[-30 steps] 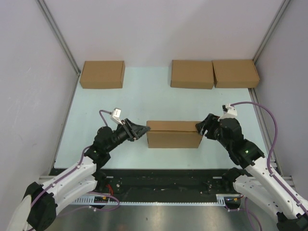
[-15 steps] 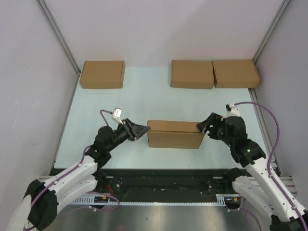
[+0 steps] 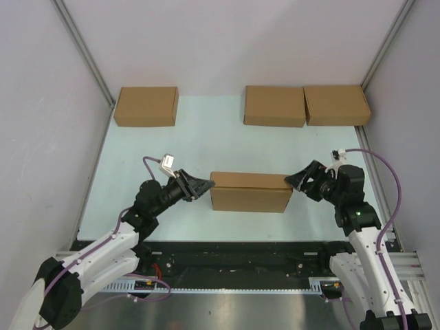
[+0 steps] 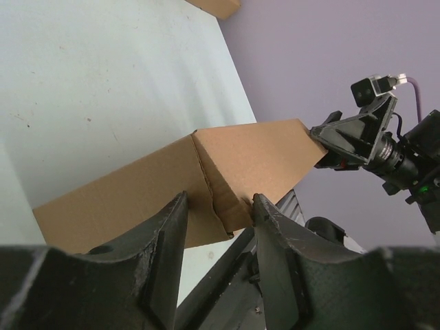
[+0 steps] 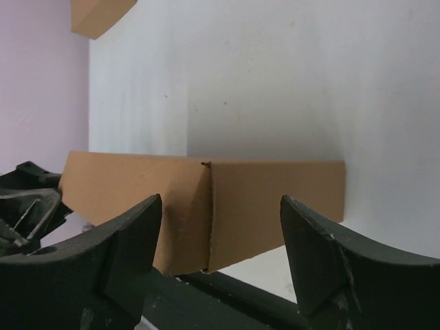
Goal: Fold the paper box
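The paper box [image 3: 249, 191] lies closed in the middle of the table, a shallow brown cardboard rectangle. My left gripper [image 3: 205, 184] is at its left end. In the left wrist view the box's [image 4: 227, 172] near left corner sits between the parted fingers of the left gripper [image 4: 218, 206], and one fingertip [image 4: 260, 203] touches the end edge. My right gripper [image 3: 294, 181] hovers at the box's right end. The right wrist view shows the right gripper [image 5: 220, 201] open wide, with the box [image 5: 206, 206] at its tips and nothing held.
Three smaller brown boxes stand along the back: one at the left [image 3: 146, 106], two side by side at the right [image 3: 274, 105] [image 3: 337, 104]. Grey walls close in both sides. The black rail [image 3: 234, 258] runs along the near edge.
My right gripper has shifted a little to the right, still at the box's right end, and opened wider. The left gripper and the box have stayed put.
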Robot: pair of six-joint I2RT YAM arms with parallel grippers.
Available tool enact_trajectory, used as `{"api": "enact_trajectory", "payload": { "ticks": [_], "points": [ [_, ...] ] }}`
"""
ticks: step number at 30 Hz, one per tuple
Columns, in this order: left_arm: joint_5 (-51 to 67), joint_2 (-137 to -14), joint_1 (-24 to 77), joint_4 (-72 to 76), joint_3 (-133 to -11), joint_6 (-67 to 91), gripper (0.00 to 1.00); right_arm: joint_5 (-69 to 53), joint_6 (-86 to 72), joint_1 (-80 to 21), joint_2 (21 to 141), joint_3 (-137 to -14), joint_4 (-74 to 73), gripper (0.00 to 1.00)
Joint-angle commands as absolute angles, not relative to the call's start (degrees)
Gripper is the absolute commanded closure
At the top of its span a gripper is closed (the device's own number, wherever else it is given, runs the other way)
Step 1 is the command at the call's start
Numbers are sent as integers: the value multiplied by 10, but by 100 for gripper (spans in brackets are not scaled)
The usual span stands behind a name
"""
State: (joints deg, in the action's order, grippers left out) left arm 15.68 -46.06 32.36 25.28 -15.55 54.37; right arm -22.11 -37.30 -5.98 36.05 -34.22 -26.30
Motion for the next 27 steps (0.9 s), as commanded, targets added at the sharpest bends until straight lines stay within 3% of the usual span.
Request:
{"api": "enact_trajectory", "payload": {
  "ticks": [1, 7, 24, 27],
  "points": [
    [177, -463, 320, 180, -164, 516, 53, -314, -404, -50, 358, -334, -199, 25],
    [175, -461, 319, 169, -170, 507, 53, -359, -425, -29, 364, -315, -171, 30],
    [178, -460, 314, 158, -171, 497, 54, -396, -443, -5, 350, -237, -131, 58],
    [178, -459, 314, 159, -165, 497, 54, -399, -452, 11, 345, -220, -121, 67]
  ]
}}
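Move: The paper box stands upright between the hands. Its right top corner is about 2 cm to the right hand's left, level fore and aft and some 1 cm lower, while its middle is about 13 cm left and 8 cm down. Two spare closed boxes lie some 33 cm ahead, one about 3 cm left of this hand and the other 18 cm right, both roughly 13 cm lower. For the left hand, the paper box's middle is about 13 cm right, level fore and aft, and 8 cm down. With its fingers wide apart around the paper box's right top corner, the right hand shifts about 1.5 cm left towards the box while rising a little, then comes back down to just below its starting height, rolling some 10 degrees so its left side lifts. As it comes down its fingers close from three-quarters to about half open, one over the top face and the other against the right end face, while the left hand stays half open astride the left top corner, holding its place. ##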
